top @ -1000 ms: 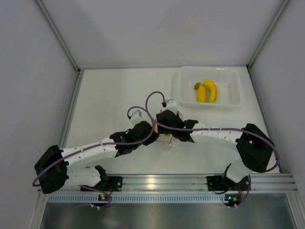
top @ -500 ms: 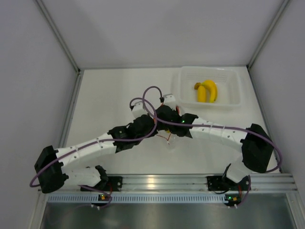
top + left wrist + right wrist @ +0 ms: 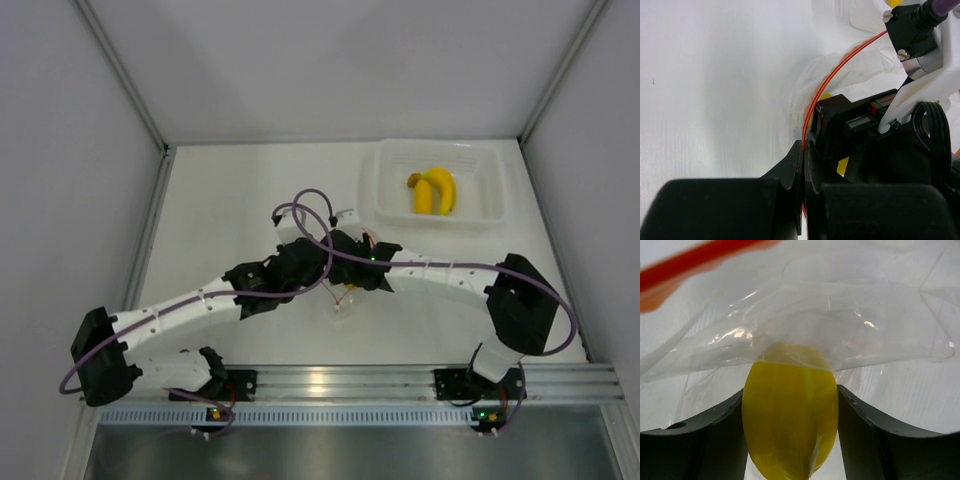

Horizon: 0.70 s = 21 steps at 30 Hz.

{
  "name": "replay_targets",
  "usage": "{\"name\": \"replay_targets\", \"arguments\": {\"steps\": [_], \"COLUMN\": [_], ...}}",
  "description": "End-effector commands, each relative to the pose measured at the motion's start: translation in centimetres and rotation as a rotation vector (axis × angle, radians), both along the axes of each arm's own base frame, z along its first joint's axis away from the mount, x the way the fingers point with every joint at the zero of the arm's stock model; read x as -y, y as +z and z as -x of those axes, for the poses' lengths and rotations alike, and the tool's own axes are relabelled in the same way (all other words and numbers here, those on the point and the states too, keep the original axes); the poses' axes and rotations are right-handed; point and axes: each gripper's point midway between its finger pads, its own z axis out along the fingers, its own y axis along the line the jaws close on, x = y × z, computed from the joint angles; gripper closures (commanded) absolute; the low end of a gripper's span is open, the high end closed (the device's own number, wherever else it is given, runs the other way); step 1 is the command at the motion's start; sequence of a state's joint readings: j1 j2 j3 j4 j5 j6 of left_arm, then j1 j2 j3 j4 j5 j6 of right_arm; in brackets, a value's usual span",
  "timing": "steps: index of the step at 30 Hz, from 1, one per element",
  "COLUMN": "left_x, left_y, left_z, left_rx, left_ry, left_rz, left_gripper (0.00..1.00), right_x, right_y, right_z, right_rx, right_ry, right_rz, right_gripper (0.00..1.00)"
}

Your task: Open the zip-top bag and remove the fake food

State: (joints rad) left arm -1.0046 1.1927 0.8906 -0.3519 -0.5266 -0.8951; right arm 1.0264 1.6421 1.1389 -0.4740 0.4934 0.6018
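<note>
The zip-top bag [image 3: 343,300] hangs crumpled between both grippers at the table's middle. In the left wrist view my left gripper [image 3: 804,148] is shut on the bag's orange-red zipper strip [image 3: 839,66], which arcs up and away from the jaws. The right wrist view shows my right gripper [image 3: 790,405] shut on a smooth yellow fruit [image 3: 790,420]. Clear bag film [image 3: 840,325] drapes over the fruit's top, with the zipper strip [image 3: 690,265] above. A yellow banana bunch [image 3: 435,190] lies in the tray, apart from both grippers.
A rigid clear tray [image 3: 385,200] stands at the back right of the white table. Purple cables loop above the two wrists [image 3: 310,215]. Grey walls close in the left, back and right sides. An aluminium rail [image 3: 330,382] runs along the near edge.
The right wrist has shifted a little left together with the bag, and the left wrist has risen. The left arm has stretched out further and the right forearm has swung left. Both grips are unchanged.
</note>
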Motion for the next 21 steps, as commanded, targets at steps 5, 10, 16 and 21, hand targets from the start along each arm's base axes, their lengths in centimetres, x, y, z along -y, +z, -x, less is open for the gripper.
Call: {"name": "replay_targets", "arguments": {"steps": [5,10,16,21], "left_x": [3.3,5.6,7.0,5.8], "left_y": [7.2,8.5,7.5,6.3], "left_z": [-1.2,-0.6,0.8,0.9], "left_rx": [0.138,0.185,0.189,0.177], "left_ry": [-0.058,-0.148,-0.189,-0.143], "left_rz": [0.154,0.097,0.051,0.042], "left_gripper": [1.0,1.0,1.0,1.0], "right_x": [-2.1,-1.6,-1.6,1.0], "right_y": [4.9,7.7,9.6,10.1], "right_z": [2.1,1.9,1.5,1.1], "right_rx": [0.042,0.061,0.049,0.057], "right_ry": [0.14,0.154,0.154,0.108], "right_rz": [-0.081,-0.07,-0.049,-0.079], "right_gripper": [0.87,0.87,0.87,0.88]}}
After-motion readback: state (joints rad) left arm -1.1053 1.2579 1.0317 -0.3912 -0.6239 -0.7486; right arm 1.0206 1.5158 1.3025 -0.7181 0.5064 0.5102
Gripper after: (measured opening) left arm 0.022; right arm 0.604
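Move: The yellow food is already in the right hand, still in the bag. The bag's open red-edged mouth is some 4 cm ahead of that hand, neither left nor right, and 4 cm higher. The tray lies about 27 cm ahead of it and 22 cm to its right, with the banana some 25 cm ahead and 21 cm right, both some 7 cm lower. From the left hand, the food is about 3 cm ahead, 5 cm right and 7 cm below. The yellow food is drawn up towards the bag's mouth in the right hand's unchanged wide grip, rising about 8 cm and shifting slightly right, then stopping. The left hand keeps its shut pinch on the red zip edge and also rises, about 3.5 cm, while drifting 2.5 cm right and tilting its fingers up slightly. ##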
